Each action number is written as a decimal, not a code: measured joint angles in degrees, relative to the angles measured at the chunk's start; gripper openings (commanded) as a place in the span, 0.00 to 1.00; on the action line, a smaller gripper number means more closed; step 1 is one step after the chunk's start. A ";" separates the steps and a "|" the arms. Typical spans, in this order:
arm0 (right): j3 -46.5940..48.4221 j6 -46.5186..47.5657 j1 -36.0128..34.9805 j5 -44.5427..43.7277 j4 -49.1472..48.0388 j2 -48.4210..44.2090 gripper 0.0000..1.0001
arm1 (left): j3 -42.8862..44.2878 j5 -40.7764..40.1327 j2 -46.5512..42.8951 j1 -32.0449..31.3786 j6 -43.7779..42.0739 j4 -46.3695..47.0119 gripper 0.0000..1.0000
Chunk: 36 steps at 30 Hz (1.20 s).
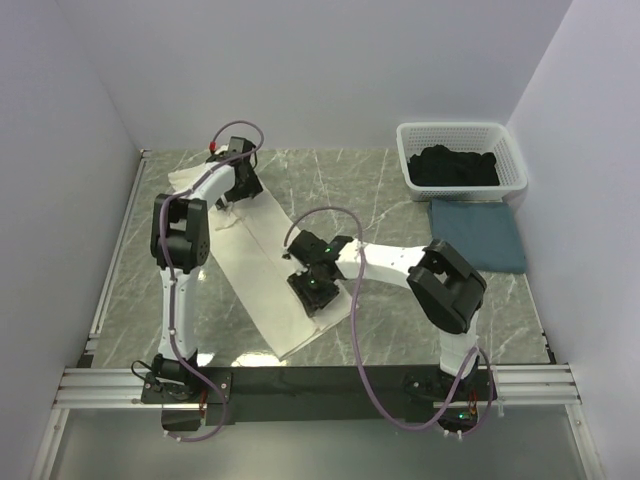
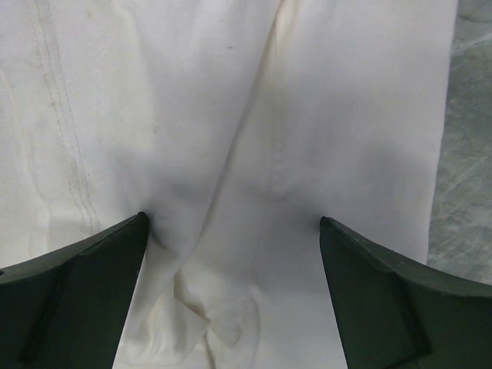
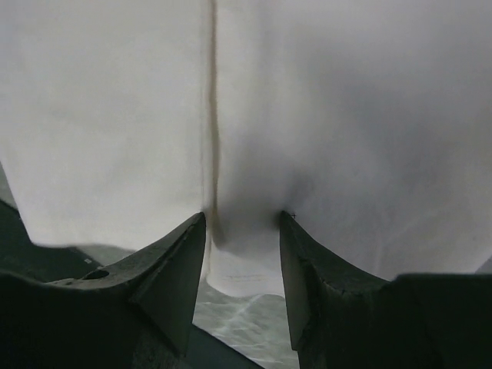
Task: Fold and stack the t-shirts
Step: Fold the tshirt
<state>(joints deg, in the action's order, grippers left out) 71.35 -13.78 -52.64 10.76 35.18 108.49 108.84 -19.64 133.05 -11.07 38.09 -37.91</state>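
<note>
A large cream-white t-shirt (image 1: 250,260) lies as a long diagonal strip on the marble table. My left gripper (image 1: 240,185) is at its far end, open wide, both fingertips (image 2: 138,227) resting on the cloth (image 2: 231,115) with a soft crease between them. My right gripper (image 1: 315,290) is at the shirt's right edge, jaws partly open, its fingertips (image 3: 198,223) pressed into the cloth (image 3: 323,115) and a fold of the hem (image 3: 246,261) lying between them. The slate-blue t-shirt (image 1: 478,232) lies folded at the right. A black t-shirt (image 1: 455,167) sits crumpled in the basket.
The white lattice basket (image 1: 460,132) stands at the back right corner, just behind the slate-blue shirt. Walls close in the table on the left, back and right. Bare marble (image 1: 340,185) shows between the cream shirt and the basket.
</note>
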 measured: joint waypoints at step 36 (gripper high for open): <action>-12.35 -8.37 6.91 -4.90 -4.20 -23.54 0.53 | -33.55 2.51 -53.79 -5.64 5.35 6.75 0.98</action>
<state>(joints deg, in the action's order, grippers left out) 59.00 -22.15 -45.74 5.87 30.98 84.95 75.29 -17.12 79.26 -16.71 43.44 -31.16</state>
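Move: Under both hands lies the folded t-shirt, its strip slanting from far left to near right. Its middle is about 14 cm back and 4 cm right of the left hand, 2 cm below; from the right hand it lies some 11 cm ahead and 13 cm left. The shirt's far end is roughly 5 cm ahead and 9 cm left of the left hand; the shirt's near end is about 8 cm behind the right hand. Pressing on the shirt with open fingers, the left hand drags its far part about 7 cm right and slightly forward, while the right hand, half open, draws the near part some 5 cm back and left. Then both come off: the left rises over 20 cm, drawing well back, its fingers tipping outward; the right lifts, swings forward and right past the shirt's edge while turning clockwise, then starts to sink. ##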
